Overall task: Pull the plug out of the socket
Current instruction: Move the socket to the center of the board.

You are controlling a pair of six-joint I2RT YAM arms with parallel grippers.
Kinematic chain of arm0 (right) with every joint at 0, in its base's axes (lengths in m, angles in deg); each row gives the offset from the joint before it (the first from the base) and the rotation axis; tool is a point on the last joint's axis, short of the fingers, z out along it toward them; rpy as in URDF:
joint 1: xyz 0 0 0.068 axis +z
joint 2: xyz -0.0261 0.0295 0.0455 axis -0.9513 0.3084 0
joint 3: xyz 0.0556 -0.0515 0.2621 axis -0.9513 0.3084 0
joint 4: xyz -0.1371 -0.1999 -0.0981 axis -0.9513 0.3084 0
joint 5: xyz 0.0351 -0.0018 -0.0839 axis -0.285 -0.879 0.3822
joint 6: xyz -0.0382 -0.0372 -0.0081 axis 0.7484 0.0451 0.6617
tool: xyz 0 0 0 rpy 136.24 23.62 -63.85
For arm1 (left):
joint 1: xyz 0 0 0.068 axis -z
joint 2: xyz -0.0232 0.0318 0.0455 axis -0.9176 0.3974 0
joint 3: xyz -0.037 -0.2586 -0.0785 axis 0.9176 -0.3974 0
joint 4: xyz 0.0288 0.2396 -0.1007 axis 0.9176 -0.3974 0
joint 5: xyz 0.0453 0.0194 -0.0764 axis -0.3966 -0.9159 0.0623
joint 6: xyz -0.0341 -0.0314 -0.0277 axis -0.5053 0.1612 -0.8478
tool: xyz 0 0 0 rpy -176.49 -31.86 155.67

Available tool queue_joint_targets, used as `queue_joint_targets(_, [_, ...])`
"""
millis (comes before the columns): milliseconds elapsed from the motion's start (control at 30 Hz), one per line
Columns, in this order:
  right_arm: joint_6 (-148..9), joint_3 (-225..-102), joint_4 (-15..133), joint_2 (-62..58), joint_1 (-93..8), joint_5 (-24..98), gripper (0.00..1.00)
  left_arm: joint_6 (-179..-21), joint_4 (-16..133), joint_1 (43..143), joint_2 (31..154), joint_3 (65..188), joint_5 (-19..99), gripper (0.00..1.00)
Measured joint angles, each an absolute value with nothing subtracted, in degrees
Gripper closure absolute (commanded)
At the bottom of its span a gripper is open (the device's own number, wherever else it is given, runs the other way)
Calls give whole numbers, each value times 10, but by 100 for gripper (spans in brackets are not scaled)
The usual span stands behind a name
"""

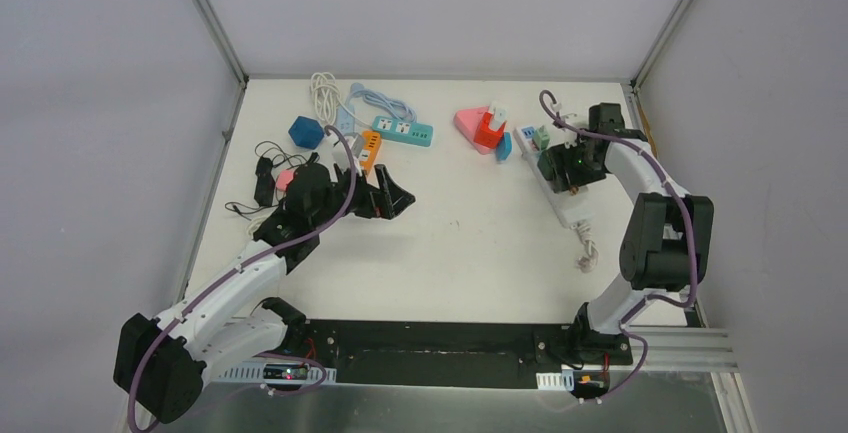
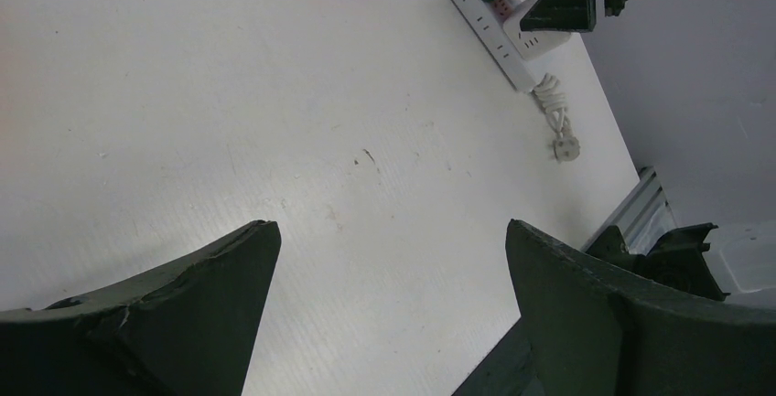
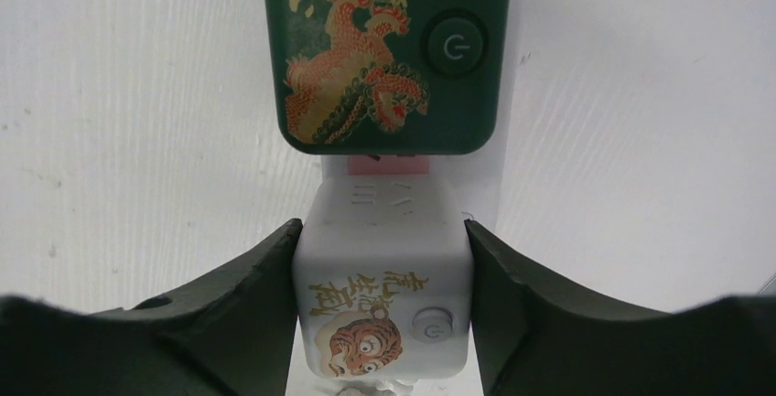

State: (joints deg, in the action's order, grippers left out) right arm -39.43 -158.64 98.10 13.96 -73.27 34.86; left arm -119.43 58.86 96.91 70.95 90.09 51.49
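Note:
A white plug (image 3: 384,259) with a tiger picture and a power button sits in the white power strip (image 1: 570,208) at the right side of the table. My right gripper (image 3: 382,231) is shut on this plug, one finger pressed against each side. Just beyond it on the same strip is a dark green plug (image 3: 384,48) with a dragon picture. In the top view my right gripper (image 1: 560,168) hangs over the strip's near half. My left gripper (image 2: 389,227) is open over bare table near the left middle (image 1: 395,198), with nothing between its fingers.
At the back left lie a teal power strip (image 1: 403,131), an orange one (image 1: 368,148), a blue cube (image 1: 306,132), a white cable coil (image 1: 323,88) and black adapters (image 1: 265,178). A pink block with a red plug (image 1: 489,130) sits back centre. The strip's bundled cord (image 1: 586,253) trails toward me.

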Motion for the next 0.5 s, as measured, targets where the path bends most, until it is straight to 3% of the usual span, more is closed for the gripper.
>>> queue_joint_targets(500, [-165,-1445,1129,-38,-801,284,82,-1179,651,969,692,864,612,4])
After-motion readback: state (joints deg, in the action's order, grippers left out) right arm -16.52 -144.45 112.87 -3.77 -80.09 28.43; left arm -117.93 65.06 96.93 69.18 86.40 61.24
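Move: In the right hand's grip is the white plug on the socket; the board's centre lies about 30 cm to this hand's left and 2 cm ahead, some 5 cm lower. The dark green plug stands 6 cm ahead and 4 cm left of the hand, the small green plug 12 cm ahead and 7 cm left, and the coiled cord 13 cm back and 3 cm right. From the left hand, the board's centre is about 11 cm ahead, 9 cm right and 19 cm down. Keeping its pinch on the white plug, the right hand drags the socket back towards the robot by some 12 cm, nearly level, drifting slightly right while turning counter-clockwise about 15 degrees. The left hand, empty and open, draws back about 3 cm and a little right, also turning, but clockwise by 10 degrees. ##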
